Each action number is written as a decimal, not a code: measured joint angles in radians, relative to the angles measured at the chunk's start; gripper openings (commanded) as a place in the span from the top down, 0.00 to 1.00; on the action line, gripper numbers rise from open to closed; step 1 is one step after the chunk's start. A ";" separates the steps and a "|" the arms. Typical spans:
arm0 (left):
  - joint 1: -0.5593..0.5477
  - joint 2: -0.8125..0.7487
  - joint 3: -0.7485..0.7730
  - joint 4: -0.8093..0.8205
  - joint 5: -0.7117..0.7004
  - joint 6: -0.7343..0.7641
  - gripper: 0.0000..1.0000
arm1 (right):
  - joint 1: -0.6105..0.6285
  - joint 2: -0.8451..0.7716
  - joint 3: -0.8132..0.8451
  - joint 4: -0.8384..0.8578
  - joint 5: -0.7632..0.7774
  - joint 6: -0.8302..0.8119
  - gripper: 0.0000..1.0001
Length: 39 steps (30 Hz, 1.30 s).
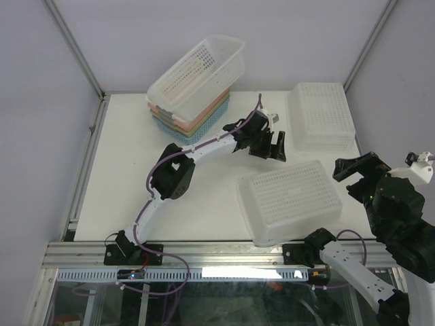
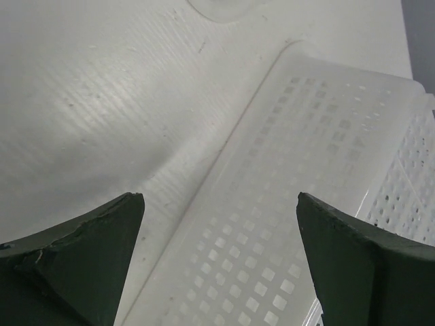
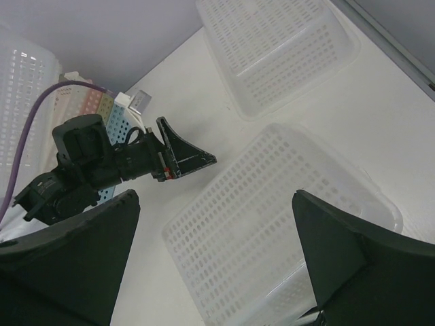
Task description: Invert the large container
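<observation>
The large container [image 1: 289, 200], white and perforated, lies upside down at the front centre of the table, its base facing up. In the left wrist view the large container [image 2: 299, 170] runs from the bottom up to the right, below and beyond my jaws. My left gripper [image 1: 270, 151] hovers open just behind its far left corner, holding nothing [image 2: 219, 197]. My right gripper [image 1: 348, 178] is raised at the container's right end, open and empty. From the right wrist, the container [image 3: 272, 224] shows between the wide-apart jaws of the right gripper [image 3: 216, 193].
A second white perforated container [image 1: 319, 115] lies base up at the back right. At the back left is a stack of coloured baskets [image 1: 194, 119] with a white basket [image 1: 197, 68] tilted on top. Grey walls enclose the table.
</observation>
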 measured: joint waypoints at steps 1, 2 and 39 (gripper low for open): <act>-0.001 -0.011 0.000 -0.015 -0.030 0.016 0.01 | 0.000 0.000 -0.002 -0.001 0.000 0.001 0.01; -0.003 -0.023 0.000 -0.028 -0.059 0.029 0.01 | 0.000 0.000 -0.005 -0.002 0.000 0.001 0.01; 0.158 -1.299 -0.770 -0.403 -0.917 0.011 0.01 | 0.480 0.756 -0.403 0.535 -0.470 -0.084 0.01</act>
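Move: The large container lies upside down on the table, its middle about 30 cm below the right hand, 8 cm to its left and barely 1 cm ahead. The second upturned container stands some 37 cm ahead of the right hand and 6 cm to its right. From the left hand, the large container's middle is about 18 cm back, 4 cm right and slightly lower, and the basket stack about 15 cm ahead and 34 cm left. The large container's left end is what the open right hand comes down to: it swings about 27 cm left and sinks some 24 cm, sinking last, turning counter-clockwise and tipping its fingers down. From the container's far side the left hand, also open, withdraws up and a little back, then sweeps left to the table in front of the basket stack, turning counter-clockwise. ##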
